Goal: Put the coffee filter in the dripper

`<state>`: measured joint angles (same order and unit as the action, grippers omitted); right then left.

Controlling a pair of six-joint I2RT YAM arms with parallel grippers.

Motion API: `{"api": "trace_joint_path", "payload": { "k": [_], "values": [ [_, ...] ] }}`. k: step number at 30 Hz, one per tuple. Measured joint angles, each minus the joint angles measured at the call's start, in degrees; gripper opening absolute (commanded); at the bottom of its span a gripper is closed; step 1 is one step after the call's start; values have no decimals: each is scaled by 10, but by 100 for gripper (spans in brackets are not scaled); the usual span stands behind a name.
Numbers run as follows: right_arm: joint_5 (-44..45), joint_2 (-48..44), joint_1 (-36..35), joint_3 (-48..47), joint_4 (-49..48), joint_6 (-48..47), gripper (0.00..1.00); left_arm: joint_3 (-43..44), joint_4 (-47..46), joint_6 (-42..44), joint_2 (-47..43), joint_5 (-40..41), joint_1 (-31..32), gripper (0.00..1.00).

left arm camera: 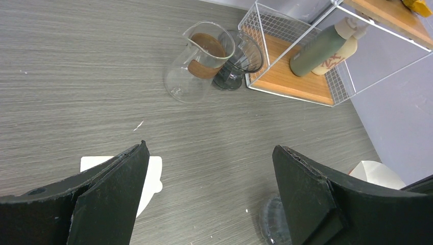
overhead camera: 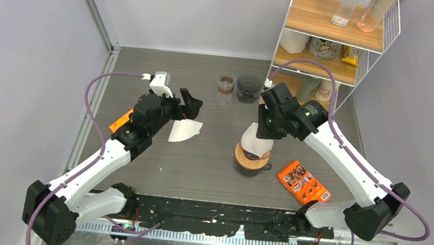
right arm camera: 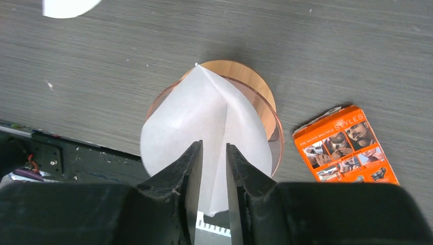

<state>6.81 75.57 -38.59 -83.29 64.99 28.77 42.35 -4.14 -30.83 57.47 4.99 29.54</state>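
Observation:
The white coffee filter (overhead camera: pixel 258 140) stands partly opened in the dripper (overhead camera: pixel 251 161), a glass cone with a wooden collar, at the table's middle. Its upper edge sticks up and leans left. My right gripper (overhead camera: pixel 267 126) hangs right above it. In the right wrist view its jaws (right arm camera: pixel 213 148) are drawn in to a narrow gap, with nothing between them over the dripper (right arm camera: pixel 253 81). My left gripper (overhead camera: pixel 190 104) is wide open and holds nothing (left arm camera: pixel 209 148). A second white filter (overhead camera: pixel 184 130) lies flat on the table under it.
A glass carafe (overhead camera: pixel 226 84) with a brown collar and a dark dripper (overhead camera: pixel 248 88) stand at the back. An orange box (overhead camera: pixel 304 183) lies to the right of the dripper. A wire shelf (overhead camera: pixel 332 43) with cups and bottles fills the back right corner.

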Motion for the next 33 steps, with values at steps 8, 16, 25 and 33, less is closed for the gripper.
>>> {"api": "trace_joint_path", "payload": {
  "k": [8, 16, 25, 33],
  "values": [
    [26, 10, -22, 70, -21, 37, 28, 0, -1, 6, 2, 0, 0, 100],
    [47, 10, -27, 111, -38, 66, 27, 0, 0, 13, 10, 0, 0, 99],
    [43, 14, -27, 136, -72, 74, 27, 0, 0, 13, 10, 0, 0, 100],
    [42, 19, -27, 139, -90, 74, 28, 0, 0, 13, 10, 0, 0, 100]
  ]
}}
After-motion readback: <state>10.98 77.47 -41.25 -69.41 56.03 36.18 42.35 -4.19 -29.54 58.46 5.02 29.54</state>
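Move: The coffee filter stands loosely in the dripper, its middle about 6 cm below the right gripper, some 3 cm back and 1 cm to the left. Under it come the dripper, about 9 cm down, and the glass server, 18 cm down; the orange box lies about 19 cm to the right of the gripper and 6 cm back, on the table. From the left gripper the coffee filter is some 20 cm to the right, 12 cm back and 8 cm lower. Sink the right gripper, nothing held and its fingers kept nearly shut, about 7.5 cm almost straight down into the mouth of the coffee filter, quickly at first and then easing off, so that the fingertips push the paper down into the dripper. Drift back about 1 cm on the way and recover most of it near the bottom, with the wrist hardly turning. ##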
